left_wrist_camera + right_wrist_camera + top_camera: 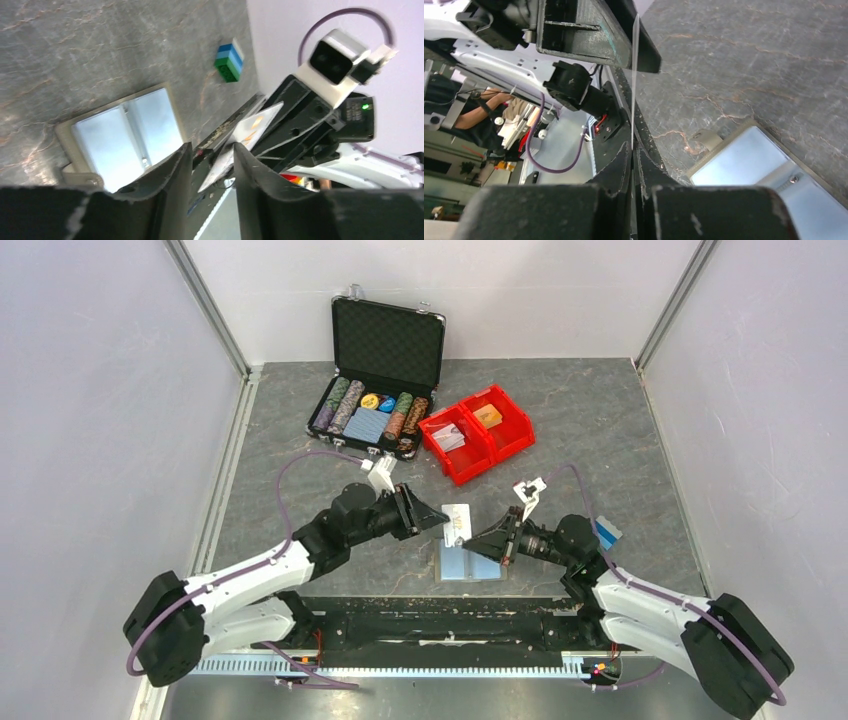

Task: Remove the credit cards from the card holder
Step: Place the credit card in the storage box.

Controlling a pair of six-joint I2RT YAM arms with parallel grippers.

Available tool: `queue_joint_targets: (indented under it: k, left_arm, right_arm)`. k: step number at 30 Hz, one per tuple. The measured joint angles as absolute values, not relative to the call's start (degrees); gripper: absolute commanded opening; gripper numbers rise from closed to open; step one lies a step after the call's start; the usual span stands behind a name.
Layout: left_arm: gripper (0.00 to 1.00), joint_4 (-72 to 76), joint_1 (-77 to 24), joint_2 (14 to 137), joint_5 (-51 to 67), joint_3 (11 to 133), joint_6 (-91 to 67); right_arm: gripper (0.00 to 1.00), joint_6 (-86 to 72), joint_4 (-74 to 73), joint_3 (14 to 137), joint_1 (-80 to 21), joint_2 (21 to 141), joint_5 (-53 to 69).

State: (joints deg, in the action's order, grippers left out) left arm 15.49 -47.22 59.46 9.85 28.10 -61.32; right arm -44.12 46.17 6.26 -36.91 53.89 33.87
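Note:
The card holder (470, 566) lies open and flat on the table, its light blue inner panels (125, 135) facing up, and it also shows low on the right in the right wrist view (764, 170). Above it, a pale credit card with orange marks (252, 131) hangs in the air between both grippers (457, 520). My right gripper (632, 150) is shut on this card, seen edge-on as a thin line (634, 75). My left gripper (212, 150) is open, with its jaws either side of the card's other end and a gap on one side. A small box, blue, white and green (229, 62), lies by my right arm (607, 532).
An open black poker-chip case (385, 390) stands at the back of the table. Red bins (475, 432) with small packs sit to its right. White walls close in the table on the left, right and far sides.

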Motion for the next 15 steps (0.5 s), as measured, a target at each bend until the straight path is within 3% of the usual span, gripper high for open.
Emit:
queue_joint_targets:
  k: [2, 6, 15]
  left_arm:
    - [0.57, 11.6, -46.6, 59.5, 11.2, 29.5, -59.6]
    - [0.59, 2.1, -42.1, 57.4, 16.4, 33.5, -54.7]
    - [0.54, -15.8, -35.7, 59.2, 32.9, 48.5, -38.3]
  right_arm:
    - [0.0, -44.1, 47.8, 6.2, -35.9, 53.8, 36.3]
    - [0.0, -41.1, 46.7, 6.5, -34.6, 53.7, 41.9]
    - [0.0, -33.9, 39.4, 9.5, -34.6, 54.6, 53.8]
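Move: The right hand already pinches the card, which it has taken over from the left; the storage box lies about 21 cm ahead of the right hand, 3 cm to its right and some 14 cm lower. The card holder lies 5 cm back, 1 cm right and 14 cm below; the chip case some 24 cm ahead, 19 cm left. From the left hand, already opening, the card is 1 cm back, 2 cm right, about level. Right keeps the card pinched, drawing back 4 cm, turning counter-clockwise, while the opening left rises away 5 cm. ##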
